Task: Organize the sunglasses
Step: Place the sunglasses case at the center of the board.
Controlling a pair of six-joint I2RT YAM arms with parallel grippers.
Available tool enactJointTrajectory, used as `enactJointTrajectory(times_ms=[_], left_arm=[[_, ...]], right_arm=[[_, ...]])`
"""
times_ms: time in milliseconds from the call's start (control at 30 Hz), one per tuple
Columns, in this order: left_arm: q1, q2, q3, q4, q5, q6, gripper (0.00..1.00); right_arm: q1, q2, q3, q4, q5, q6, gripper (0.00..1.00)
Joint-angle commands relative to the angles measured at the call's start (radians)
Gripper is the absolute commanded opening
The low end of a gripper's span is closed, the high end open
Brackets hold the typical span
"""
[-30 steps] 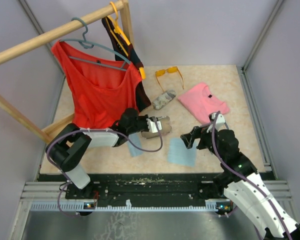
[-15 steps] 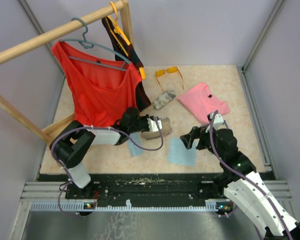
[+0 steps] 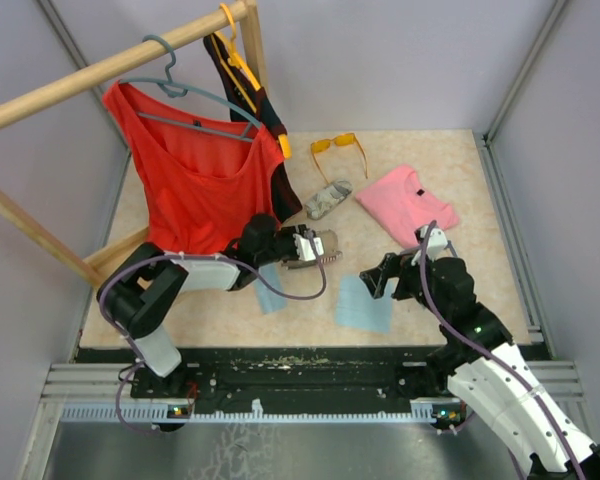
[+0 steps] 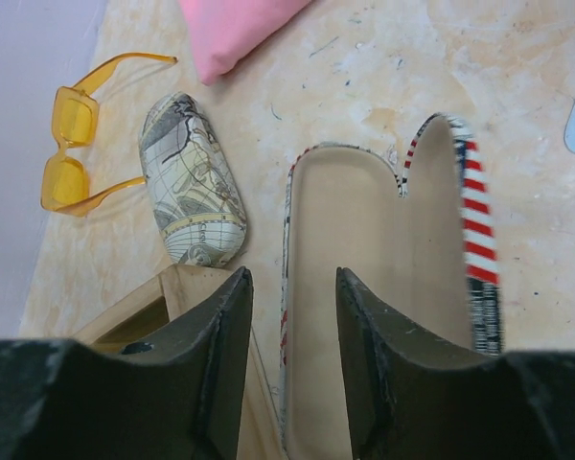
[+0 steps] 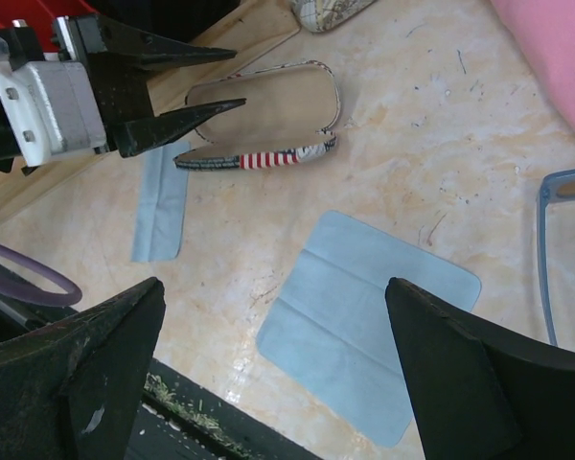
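Note:
The orange-yellow sunglasses lie unfolded at the back of the table. A slim greyish-lilac pair shows only partly, at the right edge of the right wrist view. An open case with a striped rim lies in the middle. My left gripper stands open over the case's near end, its left rim passing between the fingers without being pinched. My right gripper hangs wide open above a light-blue cloth, holding nothing.
A shut map-patterned case lies beside the orange pair. A pink shirt is at the back right. A second, narrow blue cloth lies left of the open case. The wooden rack foot and a hanging red top stand close on the left.
My left gripper's jaws have parted from shut to open at the case's rim, and the case now lies open. The right arm has stayed still.

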State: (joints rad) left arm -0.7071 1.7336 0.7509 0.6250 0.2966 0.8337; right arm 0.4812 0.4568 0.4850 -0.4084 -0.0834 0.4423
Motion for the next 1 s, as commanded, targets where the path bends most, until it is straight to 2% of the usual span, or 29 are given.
enactJointTrajectory(times_ms=[0,200,300,400,433,533,667,833,967], left_arm=[[0.001,-0.081,-0.009,0.049,0.013,-0.079,0.47],[0.001,-0.217,0.012,0.028,-0.039,-0.295,0.52],[0.001,-0.284,0.051,-0.055,-0.212,-0.512,0.55],[0.003,-0.337,0.132,-0.268,-0.394,-0.767,0.59],[0.009,-0.353,0.159,-0.390,-0.431,-0.851,0.63],[0.046,-0.395,0.216,-0.619,-0.408,-1.049,0.67],[0.061,-0.457,0.189,-0.753,-0.361,-1.144,0.74],[0.061,-0.542,0.121,-0.846,-0.417,-1.266,0.80],[0.061,-0.608,0.083,-0.901,-0.402,-1.323,0.83]], right_arm=[[-0.005,-0.001,0.035,0.045,0.041,0.065,0.99],[-0.006,0.082,0.041,0.055,0.027,0.128,0.99],[-0.006,0.126,0.027,0.105,-0.021,0.110,0.99],[-0.005,0.148,0.016,0.136,-0.001,0.116,0.99],[-0.006,0.157,0.021,0.133,0.016,0.120,0.99],[-0.006,0.174,0.030,0.130,0.075,0.160,0.99],[-0.008,0.201,0.040,0.139,0.120,0.210,0.99],[-0.009,0.266,0.025,0.236,0.054,0.192,0.99],[-0.009,0.309,0.036,0.268,0.020,0.130,0.99]])
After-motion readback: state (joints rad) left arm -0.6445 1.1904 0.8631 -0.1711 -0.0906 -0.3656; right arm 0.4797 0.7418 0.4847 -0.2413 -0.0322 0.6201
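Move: Just under the left hand, some 5 cm below and 1 cm back, the sunglasses case stands open. The grey patterned case lies about 10 cm ahead of the left hand and 3 cm right, the narrow blue cloth 9 cm back and 10 cm left. From the right hand the sunglasses case is roughly 12 cm ahead, 14 cm left and 13 cm lower; the square blue cloth lies nearly under that hand, about 2 cm left. Rising clear of the open case, the empty left hand climbs nearly 15 cm, then swings some 10 cm left and a little back towards the hanging red top while sinking about 5 cm; it rolls strongly, turns to point more forward, and spreads its fingers wider. The right hand, still wide open, eases forward and down over the square cloth, closing in on the case and tipping down slightly. ##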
